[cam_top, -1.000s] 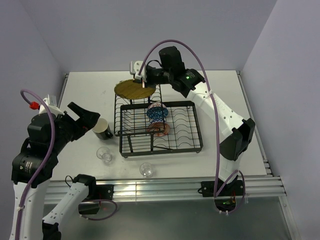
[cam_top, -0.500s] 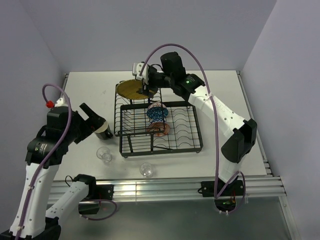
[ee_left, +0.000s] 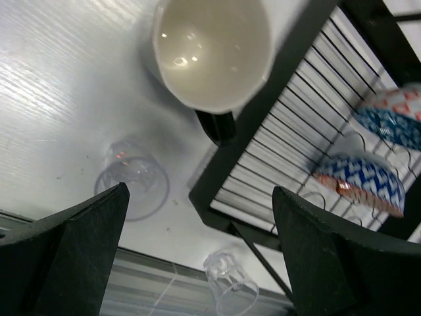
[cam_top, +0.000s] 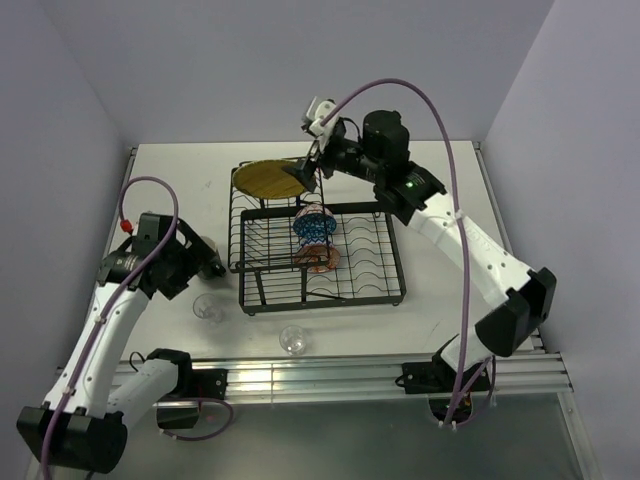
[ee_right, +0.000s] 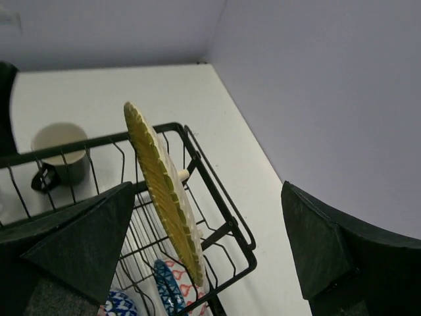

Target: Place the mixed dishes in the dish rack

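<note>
The yellow plate [cam_top: 268, 180] [ee_right: 164, 191] leans on the raised back part of the black dish rack [cam_top: 392, 262] [ee_right: 227, 232]. My right gripper [cam_top: 312, 170] [ee_right: 209, 197] is open just right of the plate's edge, apart from it. A blue patterned bowl [cam_top: 315, 225] [ee_left: 363, 181] and an orange-red bowl [cam_top: 320, 258] [ee_left: 395, 112] stand in the rack's slots. My left gripper [cam_top: 203, 262] [ee_left: 200, 197] hangs open over the black mug [ee_left: 214, 49], which stands upright by the rack's left side. Two clear glass cups [cam_top: 208, 308] [cam_top: 293, 340] stand on the table.
The white table [cam_top: 450, 200] stretches to the right of the rack. A metal rail [cam_top: 350, 368] runs along the near edge, close to the nearer glass cup [ee_left: 230, 283]. Walls close in the back and both sides.
My right gripper has opened, let go of the yellow plate and drawn back to the right. The plate now rests on the rack. My left arm has come down over the mug.
</note>
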Tool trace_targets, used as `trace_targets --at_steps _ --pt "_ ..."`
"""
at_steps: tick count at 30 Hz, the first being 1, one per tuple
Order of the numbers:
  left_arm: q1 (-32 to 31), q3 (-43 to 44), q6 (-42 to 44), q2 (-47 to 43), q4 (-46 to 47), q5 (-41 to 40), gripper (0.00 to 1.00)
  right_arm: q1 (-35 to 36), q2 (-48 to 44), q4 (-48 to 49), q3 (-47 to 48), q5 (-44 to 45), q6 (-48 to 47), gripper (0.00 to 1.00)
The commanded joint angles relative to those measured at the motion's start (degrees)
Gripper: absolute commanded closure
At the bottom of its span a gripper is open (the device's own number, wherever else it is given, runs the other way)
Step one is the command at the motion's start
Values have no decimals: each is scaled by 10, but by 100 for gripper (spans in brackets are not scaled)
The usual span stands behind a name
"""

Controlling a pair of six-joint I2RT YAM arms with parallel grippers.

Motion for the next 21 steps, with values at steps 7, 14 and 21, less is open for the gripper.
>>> trace_targets --at_steps 7,14,21 --pt "99 -13 -39 65 63 -29 7 2 -133 16 -61 81 188 0" --pt "141 -21 -51 106 90 -15 14 2 -147 -216 74 153 360 0" --pt "150 -21 -48 155 118 -20 28 2 -181 -355 104 99 413 0"
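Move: The mug stands upright about 10 cm ahead of my left hand, 2 cm to its left and some 12 cm lower. The nearer glass is about 3 cm back and 3 cm left of the hand, down on the table; the dish rack's middle lies some 27 cm right and 14 cm ahead. From my right hand the mug is roughly 27 cm left, 4 cm back and far below; the yellow plate is about 8 cm left, 2 cm ahead and 6 cm lower. I swing my left hand leftward, forward and down, about 9 cm in all, closing in on the mug's left side while the wrist turns some 20 degrees counter-clockwise and the wide-open fingers begin to narrow. My empty, open right hand backs away from the racked plate, back, right and up by about 14 cm, rolling as it goes. ##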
